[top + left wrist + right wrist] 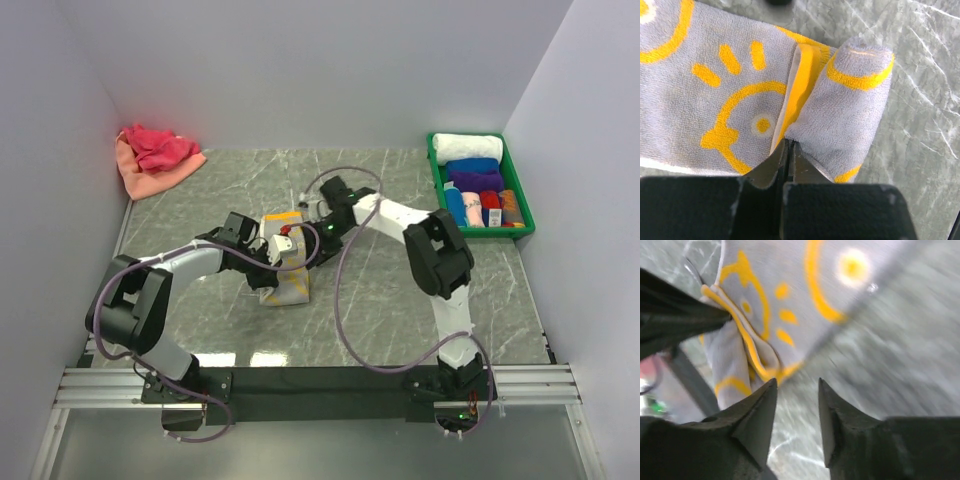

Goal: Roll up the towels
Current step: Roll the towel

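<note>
A grey towel with yellow sun patterns (287, 287) lies mid-table, its near end rolled up (281, 222). In the left wrist view the roll (850, 100) sits right of the flat part (700, 90). My left gripper (789, 142) is shut, its tips pressed into the crease between roll and flat cloth. My right gripper (796, 382) is open with nothing between its fingers, just off the roll's end (732, 355). A crimson pink towel (158, 147) lies crumpled on a salmon orange one (140, 178) at the back left.
A green tray (436, 170) at the back right holds several rolled towels, white (467, 146), blue and purple among them. Both arms meet over the middle of the marble-patterned table (400, 300). White walls close in the sides and back.
</note>
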`<state>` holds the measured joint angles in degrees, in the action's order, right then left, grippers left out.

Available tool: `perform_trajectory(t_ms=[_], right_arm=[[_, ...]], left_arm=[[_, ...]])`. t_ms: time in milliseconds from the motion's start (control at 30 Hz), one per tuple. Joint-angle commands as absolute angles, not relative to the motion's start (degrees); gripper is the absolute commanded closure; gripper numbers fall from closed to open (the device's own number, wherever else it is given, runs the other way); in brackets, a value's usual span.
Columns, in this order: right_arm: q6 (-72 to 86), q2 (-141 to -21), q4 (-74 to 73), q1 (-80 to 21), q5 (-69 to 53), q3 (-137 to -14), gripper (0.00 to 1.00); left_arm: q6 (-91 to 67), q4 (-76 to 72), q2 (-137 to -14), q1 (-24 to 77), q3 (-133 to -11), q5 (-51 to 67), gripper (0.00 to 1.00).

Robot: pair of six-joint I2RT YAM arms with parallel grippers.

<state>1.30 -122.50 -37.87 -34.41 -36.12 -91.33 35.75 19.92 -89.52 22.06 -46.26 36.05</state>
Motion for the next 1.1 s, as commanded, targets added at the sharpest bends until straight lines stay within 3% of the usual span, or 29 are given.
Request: perform_trajectory(t_ms=[0, 200, 533, 833, 1067], right_arm=[[5.7, -115.24, -35.7, -29.63, -44.1, -86.59, 0.56], [13.53, -100.21, -19.17, -26.46, -50.01, -71.12, 0.69], [7.32, -81.92, -9.31, -27.06, -41.58, -61.08, 0.81], [-11.14, -81.03, -20.12, -41.55, -30.7, -66.79, 0.88], [-12.04, -86.56, -11.88, -51.14, -14.63, -63.99, 0.88]], left_arm=[[34.9, 21.0, -91.58, 21.62, -47.55, 36.39, 0.99], [33.49, 25.74, -97.29, 20.04, -52.02, 38.31, 0.99], [34.45, 32.42, -106.95, 17.84, -59.06, 38.5, 0.99], [35.07, 35.68, -111.88, 16.88, -63.01, 37.88, 0.98], [34.98, 37.0, -114.69, 16.0, -64.86, 37.79, 0.98]])
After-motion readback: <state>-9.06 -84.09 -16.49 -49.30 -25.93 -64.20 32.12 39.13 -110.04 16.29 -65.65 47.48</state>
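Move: My shut left fingertips are already on the left end of the crease. The towel's folded-over near end has its middle about 4 cm to their right, 2 cm back and barely lower. The flat part's middle lies some 9 cm ahead and 2 cm right. From my half-open right hand, just off the towel's right edge, the folded end is roughly 5 cm left, 5 cm back and 2 cm down; the flat part's middle is 5 cm ahead and 6 cm left. I keep my left fingertips pressed on the crease, easing them a little over 1 cm forward and 1 cm down as the wrist leans forward by some 25 degrees. My right hand leaves the towel's side, first 5 cm right and then up to about 15 cm, closing most of its gap. It then swings back and left high above the near end, sinking slightly, while its fingertips turn to point more forward. ##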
